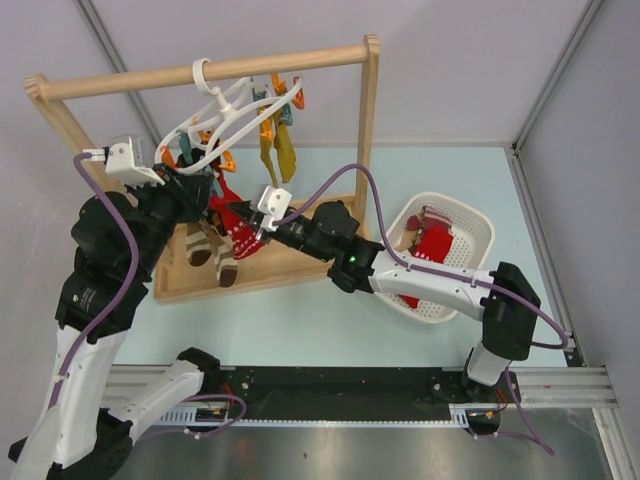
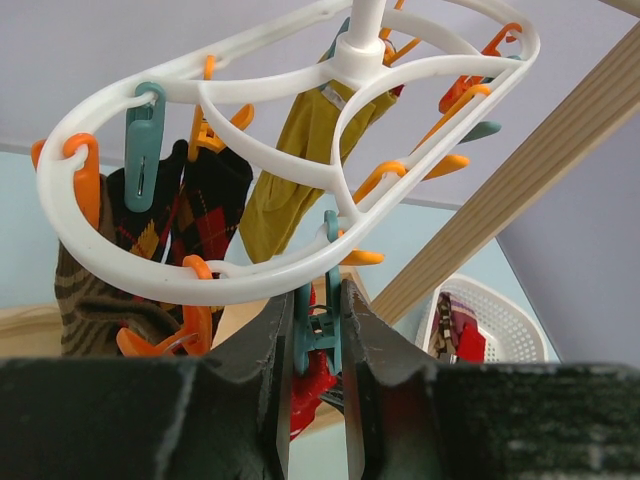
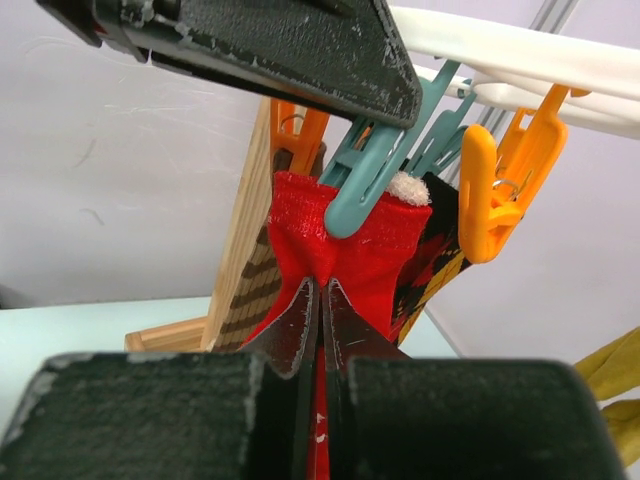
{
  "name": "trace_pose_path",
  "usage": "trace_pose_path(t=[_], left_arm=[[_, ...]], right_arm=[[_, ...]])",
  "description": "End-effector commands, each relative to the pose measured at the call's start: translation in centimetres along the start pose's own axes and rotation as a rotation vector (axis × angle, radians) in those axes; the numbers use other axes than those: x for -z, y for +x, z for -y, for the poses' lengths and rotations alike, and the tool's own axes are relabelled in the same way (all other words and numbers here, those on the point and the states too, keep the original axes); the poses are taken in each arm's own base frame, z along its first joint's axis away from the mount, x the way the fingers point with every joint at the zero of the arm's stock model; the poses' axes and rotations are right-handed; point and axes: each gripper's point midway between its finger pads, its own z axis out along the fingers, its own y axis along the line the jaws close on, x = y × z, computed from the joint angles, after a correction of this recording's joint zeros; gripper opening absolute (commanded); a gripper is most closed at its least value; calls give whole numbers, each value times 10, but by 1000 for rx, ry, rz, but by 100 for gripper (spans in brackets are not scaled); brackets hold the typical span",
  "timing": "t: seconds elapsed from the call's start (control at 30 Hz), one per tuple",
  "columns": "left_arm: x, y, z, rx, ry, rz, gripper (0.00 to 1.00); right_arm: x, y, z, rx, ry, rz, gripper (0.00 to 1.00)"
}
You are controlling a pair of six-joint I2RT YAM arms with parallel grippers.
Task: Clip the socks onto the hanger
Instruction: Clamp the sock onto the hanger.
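Note:
The white oval hanger (image 1: 225,125) hangs by its hook from the wooden rail. My left gripper (image 2: 318,300) is shut on a teal peg (image 2: 320,320) under the hanger's ring (image 2: 120,260), pinching its handles. My right gripper (image 3: 321,285) is shut on the red sock (image 3: 370,250) and holds its cuff up at that teal peg (image 3: 365,185). The peg's front tip lies over the cuff; whether it bites the cloth I cannot tell. A brown striped sock (image 2: 90,305) hangs from a peg to the left. From above, both grippers meet beneath the hanger near the red sock (image 1: 235,225).
A black diamond-pattern sock (image 2: 205,205) and a mustard sock (image 2: 300,160) hang from other pegs. The wooden rail frame (image 1: 210,72) stands round the hanger, its right post (image 1: 371,120) close to my right arm. A white perforated basket (image 1: 470,225) with more socks sits at the right.

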Motion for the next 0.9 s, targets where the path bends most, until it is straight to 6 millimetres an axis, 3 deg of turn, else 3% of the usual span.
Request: trace_pose_path(t=[0.0, 0.2, 0.3, 0.4, 0.53, 0.63, 0.77, 0.87], left_arm=[[2, 11, 7, -12, 48, -45, 19], [2, 11, 7, -9, 52, -47, 19], [1, 13, 7, -8, 50, -51, 24], [1, 14, 5, -10, 41, -50, 38], [3, 11, 2, -13, 26, -38, 63], [4, 8, 1, -13, 20, -31, 68], [8, 4, -1, -14, 4, -26, 79], [13, -1, 0, -8, 4, -18, 84]], right_arm=[[-10, -27, 12, -4, 22, 76, 0], [-13, -27, 12, -10, 23, 79, 0], [-14, -28, 13, -13, 27, 84, 0], [-14, -31, 15, -13, 32, 90, 0], [-13, -35, 17, -19, 47, 101, 0], [-14, -37, 19, -24, 53, 108, 3], [-12, -40, 19, -31, 54, 106, 37], [-8, -41, 21, -39, 61, 82, 53]])
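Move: The left hand, fingers pointing forward, already squeezes the teal clip open right at its tips; the red sock's cuff is between the jaws, about 3 cm below. For the right hand, pointing left and pinching the sock under the cuff, that clip is about 4 cm above, 1 cm ahead and 1 cm left. From the left hand, one orange clip hangs some 5 cm ahead and 2 cm right, another 6 cm left and 1 cm ahead. Almost in place, the left hand eases its squeeze and spreads its fingers wide off the clip's handles, sinking about 1.5 cm as they part. The right hand keeps its pinch on the red sock meanwhile, nudging it barely half a centimetre left; only once the left fingers are well apart does it open about halfway and release the sock. ##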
